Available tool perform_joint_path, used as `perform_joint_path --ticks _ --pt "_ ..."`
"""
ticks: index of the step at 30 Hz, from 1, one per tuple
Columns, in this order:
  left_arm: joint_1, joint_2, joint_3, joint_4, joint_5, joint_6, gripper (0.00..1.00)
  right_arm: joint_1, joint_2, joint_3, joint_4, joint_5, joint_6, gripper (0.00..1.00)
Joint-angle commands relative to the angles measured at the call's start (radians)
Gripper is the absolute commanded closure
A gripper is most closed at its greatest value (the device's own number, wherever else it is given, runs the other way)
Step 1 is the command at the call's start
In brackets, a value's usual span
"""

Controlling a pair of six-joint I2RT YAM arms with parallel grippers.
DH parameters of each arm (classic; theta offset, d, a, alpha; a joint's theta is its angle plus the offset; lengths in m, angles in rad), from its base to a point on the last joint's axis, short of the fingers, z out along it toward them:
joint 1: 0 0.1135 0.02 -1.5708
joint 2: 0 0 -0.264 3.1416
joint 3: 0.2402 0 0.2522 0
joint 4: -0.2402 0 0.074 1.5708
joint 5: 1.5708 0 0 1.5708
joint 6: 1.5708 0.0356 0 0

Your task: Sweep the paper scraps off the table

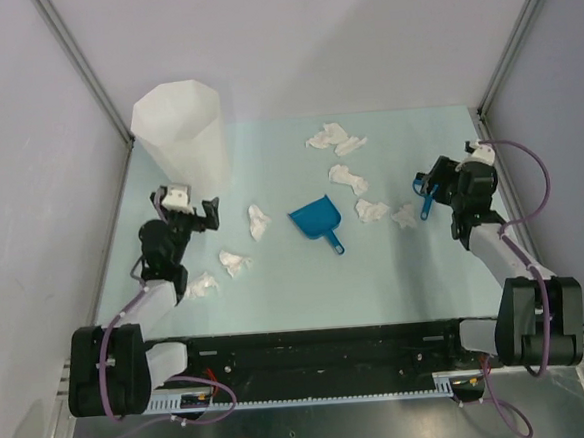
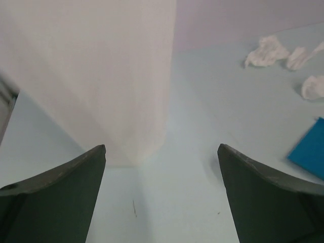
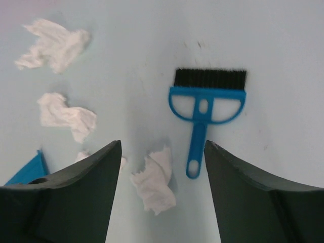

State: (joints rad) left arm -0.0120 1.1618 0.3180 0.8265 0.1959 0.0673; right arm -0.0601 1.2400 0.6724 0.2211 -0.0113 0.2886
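Note:
Several crumpled white paper scraps lie on the mint-green table [image 1: 396, 272]: a pair at the far middle [image 1: 328, 136], others [image 1: 347, 178] [image 1: 372, 210] right of the blue dustpan [image 1: 315, 220], and more [image 1: 235, 263] on its left. My right gripper [image 1: 431, 176] [image 3: 162, 147] hangs open well above the table. One scrap [image 3: 154, 185] lies beyond its fingers, untouched. The blue brush [image 3: 207, 109] lies flat just ahead, its handle beside that scrap. My left gripper [image 1: 183, 200] [image 2: 162, 149] is open and empty, facing the white bin.
The tall white faceted bin [image 1: 179, 132] [image 2: 101, 76] stands at the far left, close in front of the left gripper. Grey walls enclose the table on three sides. The dustpan's corner [image 2: 309, 152] shows to the left gripper's right.

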Motion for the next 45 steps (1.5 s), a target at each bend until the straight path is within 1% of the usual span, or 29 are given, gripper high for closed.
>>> perform_joint_path --ticks 1,2,3,4,5,6,7,8,9,12,15,16,18,21,22,24,25,27,28,30,34,36,39,42,43,44,45 --pt "-0.011 -0.040 0.153 -0.334 0.203 0.052 0.05 0.028 0.117 0.108 -0.279 0.121 0.078 0.31" --pt "-0.016 -0.048 0.168 -0.418 0.241 0.069 0.05 0.037 0.146 0.137 -0.301 0.144 0.075 0.32" --pt "-0.023 -0.053 0.182 -0.462 0.255 0.080 0.05 0.052 0.183 0.163 -0.345 0.183 0.060 0.32" --pt "-0.045 -0.060 0.214 -0.508 0.261 0.095 0.05 0.057 0.249 0.224 -0.373 0.200 0.052 0.32" --pt "-0.057 -0.065 0.236 -0.608 0.264 0.127 0.06 0.057 0.291 0.257 -0.402 0.214 0.047 0.32" --pt "-0.068 -0.062 0.257 -0.656 0.258 0.138 0.06 0.057 0.326 0.289 -0.464 0.229 0.035 0.33" --pt "-0.084 -0.062 0.301 -0.699 0.254 0.144 0.07 0.083 0.360 0.350 -0.494 0.232 0.032 0.35" --pt "-0.088 -0.062 0.323 -0.763 0.260 0.143 0.07 0.083 0.418 0.371 -0.520 0.238 0.032 0.38" --pt "-0.088 -0.066 0.337 -0.780 0.266 0.140 0.07 0.083 0.436 0.384 -0.555 0.250 0.032 0.37" --pt "-0.088 -0.074 0.365 -0.797 0.267 0.126 0.07 0.086 0.483 0.389 -0.565 0.292 0.029 0.36" --pt "-0.092 -0.054 0.368 -0.799 0.267 0.103 0.08 0.068 0.538 0.400 -0.540 0.249 0.012 0.36" --pt "-0.095 -0.053 0.368 -0.799 0.267 0.100 0.09 0.031 0.558 0.411 -0.542 0.232 0.011 0.38" --pt "-0.101 -0.054 0.360 -0.799 0.264 0.100 0.09 0.013 0.614 0.446 -0.571 0.202 0.006 0.40" --pt "-0.101 -0.065 0.359 -0.799 0.264 0.097 0.09 0.005 0.659 0.454 -0.548 0.208 -0.029 0.48" --pt "-0.101 -0.062 0.362 -0.799 0.261 0.095 0.09 0.005 0.668 0.460 -0.549 0.200 -0.043 0.56" --pt "-0.101 -0.054 0.369 -0.799 0.258 0.092 0.10 0.005 0.684 0.470 -0.557 0.182 -0.069 0.68" --pt "-0.103 -0.053 0.372 -0.799 0.255 0.091 0.10 0.003 0.693 0.472 -0.559 0.175 -0.077 0.77" --pt "-0.101 -0.054 0.377 -0.799 0.254 0.094 0.10 -0.013 0.693 0.475 -0.559 0.163 -0.091 0.88" --pt "-0.101 -0.056 0.378 -0.802 0.255 0.095 0.10 -0.023 0.681 0.477 -0.557 0.160 -0.095 1.00" --pt "-0.102 -0.057 0.392 -0.817 0.263 0.115 0.10 -0.040 0.653 0.478 -0.548 0.148 -0.120 1.00" --pt "-0.103 -0.045 0.412 -0.877 0.332 0.181 0.10 -0.034 0.486 0.481 -0.516 0.100 -0.180 1.00" --pt "-0.109 -0.037 0.426 -0.888 0.349 0.209 0.10 -0.026 0.428 0.481 -0.520 0.054 -0.178 1.00" --pt "-0.132 -0.031 0.455 -0.928 0.388 0.262 0.10 -0.009 0.339 0.481 -0.549 0.045 -0.167 1.00" --pt "-0.193 -0.019 0.493 -0.958 0.390 0.320 0.08 0.034 0.277 0.481 -0.578 0.025 -0.161 1.00" --pt "-0.210 -0.013 0.504 -0.964 0.384 0.336 0.08 0.057 0.262 0.481 -0.597 -0.013 -0.154 1.00" --pt "-0.256 -0.005 0.536 -0.966 0.370 0.347 0.08 0.083 0.231 0.481 -0.606 -0.032 -0.143 1.00" --pt "-0.281 0.002 0.555 -0.969 0.338 0.398 0.08 0.101 0.216 0.481 -0.615 -0.054 -0.134 1.00"
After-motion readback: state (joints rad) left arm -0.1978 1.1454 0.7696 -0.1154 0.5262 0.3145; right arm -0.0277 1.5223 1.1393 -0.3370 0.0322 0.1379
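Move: The brush's middle lies about 6 cm ahead of the right hand, 4 cm to its right and 14 cm below. The nearest scrap is 1 cm ahead and 2 cm left of that hand, a second scrap 3 cm ahead and 10 cm left. From the left hand the dustpan lies some 4 cm ahead, 29 cm right and 15 cm below; one scrap is 5 cm ahead, 14 cm right, another 5 cm back, 8 cm right. Lower the open right gripper about 14 cm onto the brush, tipping its fingers steeply down while easing forward and right. Pinch the blue handle below the head, then lift it some 11 cm, drifting left. Meanwhile swing the open left hand about 10 cm right and slightly back towards the dustpan, tilting its fingers down and turning them clockwise some 30 degrees. ##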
